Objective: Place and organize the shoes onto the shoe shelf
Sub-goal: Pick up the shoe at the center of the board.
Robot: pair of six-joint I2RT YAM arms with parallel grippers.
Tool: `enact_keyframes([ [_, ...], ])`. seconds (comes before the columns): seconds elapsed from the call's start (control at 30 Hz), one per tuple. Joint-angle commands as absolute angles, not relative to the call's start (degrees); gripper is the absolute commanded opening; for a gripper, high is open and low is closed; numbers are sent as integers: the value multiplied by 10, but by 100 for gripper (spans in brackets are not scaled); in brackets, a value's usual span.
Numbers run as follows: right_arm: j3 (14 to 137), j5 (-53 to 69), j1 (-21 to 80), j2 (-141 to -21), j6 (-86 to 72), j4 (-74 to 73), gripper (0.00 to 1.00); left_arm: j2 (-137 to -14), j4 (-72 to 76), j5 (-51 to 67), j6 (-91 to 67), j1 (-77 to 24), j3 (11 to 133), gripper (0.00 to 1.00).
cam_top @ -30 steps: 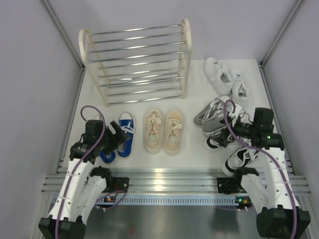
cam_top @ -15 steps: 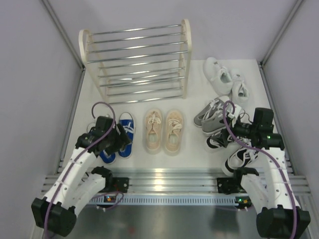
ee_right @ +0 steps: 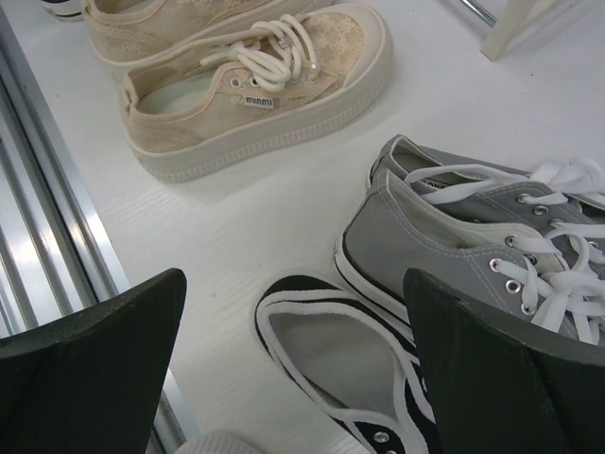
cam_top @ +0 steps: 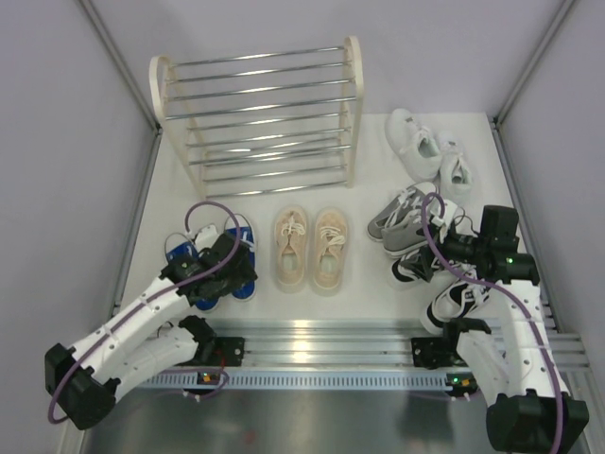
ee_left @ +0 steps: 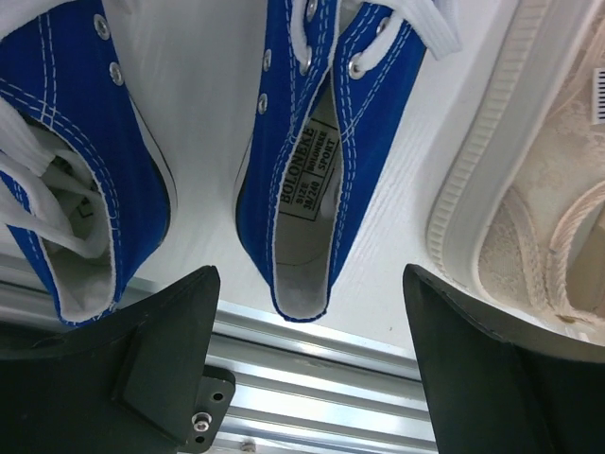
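Note:
The shoe shelf (cam_top: 255, 118) stands at the back left, its chrome rods bare. On the table lie the shoes: a blue pair (cam_top: 189, 255), a beige pair (cam_top: 309, 248), a grey pair (cam_top: 402, 219), black-and-white ones (cam_top: 452, 301) and a white pair (cam_top: 425, 147). My left gripper (cam_top: 232, 267) hovers open over the blue pair. In the left wrist view its fingers (ee_left: 161, 359) straddle the heel of the right blue shoe (ee_left: 312, 161) without touching it. My right gripper (ee_right: 293, 369) is open above a black-and-white shoe (ee_right: 350, 359), next to the grey shoes (ee_right: 454, 236).
An aluminium rail (cam_top: 312, 340) runs along the table's near edge, just behind the blue heels (ee_left: 312, 378). Grey walls close in both sides. The beige shoe (ee_left: 539, 218) lies close to the right of my left gripper. A shelf leg (ee_right: 510, 24) shows far off.
My left arm has turned and come down a little, bringing its gripper over the right blue shoe's heel and uncovering the left blue shoe. The right arm and all shoes have stayed put.

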State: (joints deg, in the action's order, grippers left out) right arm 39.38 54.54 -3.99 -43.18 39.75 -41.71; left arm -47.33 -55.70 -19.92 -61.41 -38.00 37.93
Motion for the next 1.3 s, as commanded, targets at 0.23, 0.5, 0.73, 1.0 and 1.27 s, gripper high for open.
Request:
enact_keyframes([
  [0.23,418,573,-34,-425,418,-424,99,-515,-555,-308,-728,-456,362,75],
  [0.5,419,575,-36,-423,421,-428,100,-541,-504,-359,-748,-516,324,72],
  [0.73,419,577,-37,-425,425,-432,99,-467,-450,-425,-765,-533,265,65],
  [1.0,419,577,-38,-428,425,-432,100,-412,-429,-448,-754,-536,230,60],
  [1.27,420,577,-39,-430,425,-432,99,-436,-382,-446,-738,-537,221,32],
])
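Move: From the left gripper, the middle of the right-hand blue shoe lies some 11 cm ahead, 2 cm left and 6 cm below, its heel collar almost under the fingers. The other blue shoe is about 7 cm ahead and 16 cm left, the nearer beige shoe 13 cm ahead and 13 cm right, both at much the same height. From the right gripper, the shoe to be grasped is about 48 cm left, level fore and aft, 13 cm below. Bring the left gripper down about 4 cm so its fingers straddle the heel collar of the right-hand blue shoe, then hold that height and tilt the fingertips some 15 degrees more forward, easing barely 1 cm left. Close the fingers to under half of their opening until they pinch the collar from both sides. ##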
